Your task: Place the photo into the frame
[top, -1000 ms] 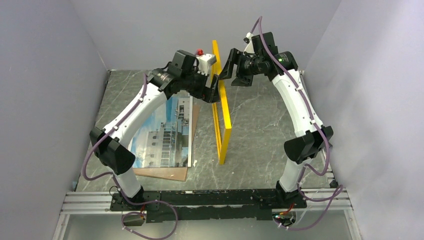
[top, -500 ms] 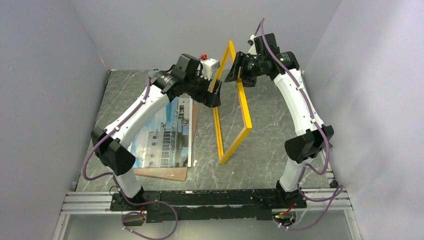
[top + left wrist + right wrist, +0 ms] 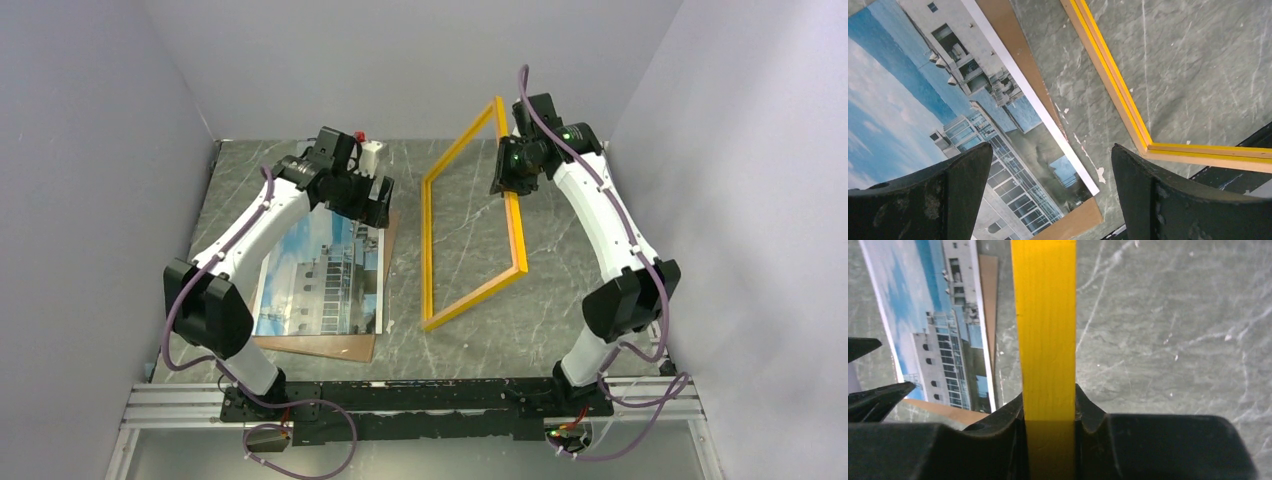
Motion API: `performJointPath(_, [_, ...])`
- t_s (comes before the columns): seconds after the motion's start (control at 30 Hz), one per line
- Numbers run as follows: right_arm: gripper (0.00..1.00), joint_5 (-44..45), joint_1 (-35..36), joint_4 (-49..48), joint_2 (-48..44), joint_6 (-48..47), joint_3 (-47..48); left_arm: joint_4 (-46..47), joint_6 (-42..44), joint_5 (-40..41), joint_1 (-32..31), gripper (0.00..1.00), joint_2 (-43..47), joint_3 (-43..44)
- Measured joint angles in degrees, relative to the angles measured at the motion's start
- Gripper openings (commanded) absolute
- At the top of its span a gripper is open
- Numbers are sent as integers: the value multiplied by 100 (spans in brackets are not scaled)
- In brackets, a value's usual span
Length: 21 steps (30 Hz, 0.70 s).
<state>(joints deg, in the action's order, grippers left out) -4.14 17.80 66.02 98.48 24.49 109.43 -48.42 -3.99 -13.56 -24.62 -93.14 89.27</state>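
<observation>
The yellow frame [image 3: 427, 250] leans tilted over the middle of the table, its near corner on the surface. My right gripper [image 3: 508, 172] is shut on the frame's raised far-right bar; in the right wrist view the yellow bar [image 3: 1045, 315] fills the gap between the jaws of the right gripper [image 3: 1049, 400]. The photo [image 3: 320, 270], a white-grey building under blue sky, lies flat at the left on a brown backing board [image 3: 335, 347]. My left gripper [image 3: 366, 196] hovers open over the photo's far end. In the left wrist view this gripper [image 3: 1052, 150] holds nothing, above the photo [image 3: 923, 100] and beside the frame's corner [image 3: 1113, 85].
The grey marble table [image 3: 560, 300] is closed in by light walls on the left, back and right. A metal rail [image 3: 420, 395] carries both arm bases along the near edge. The backing board [image 3: 1073, 222] sticks out past the photo's near and right sides.
The frame swung from edge-on and upright to tilted towards the right. The right gripper closed on its bar. The left gripper drew back left over the photo.
</observation>
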Motion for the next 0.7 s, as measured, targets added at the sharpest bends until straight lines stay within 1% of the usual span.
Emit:
performJointPath(0.17, [15,481,-11,-216,-529,-33,-925,83,170,105,24,95,-48,-46])
performJointPath(0.3, [15,787,-22,-345,-774,-61,-1445,186,304,205,33,95,-98,-116])
performJointPath(0.57, [16,1036,-22,-789,-813,-243,-2277,337,535,352,46,95,-264,-332])
performJointPath(0.7, [17,1187,-15,-929,-680,-361,-2575,345,623,448,46,95,-317,-358])
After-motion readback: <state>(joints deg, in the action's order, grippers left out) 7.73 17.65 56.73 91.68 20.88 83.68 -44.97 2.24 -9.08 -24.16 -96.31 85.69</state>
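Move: The right hand grips the raised right bar of the frame. The bare table spot for that bar lies about 25 cm below it, 10 cm to the right and 4 cm back; the frame's left bar rests on the table some 16 cm to the hand's left, 2 cm back. The photo's middle lies 42 cm left of it and 7 cm back. From the open left hand the photo is about 20 cm below, 9 cm left, 5 cm back. Keep the right gripper shut on the frame's right bar and lower it about 10 cm towards the bare table, drawing it some 5 cm right and a little back, away from the photo; roll the wrist about 15 degrees, its left side dipping. Sink the open left gripper some 4 cm over the photo's right part, touching nothing. ##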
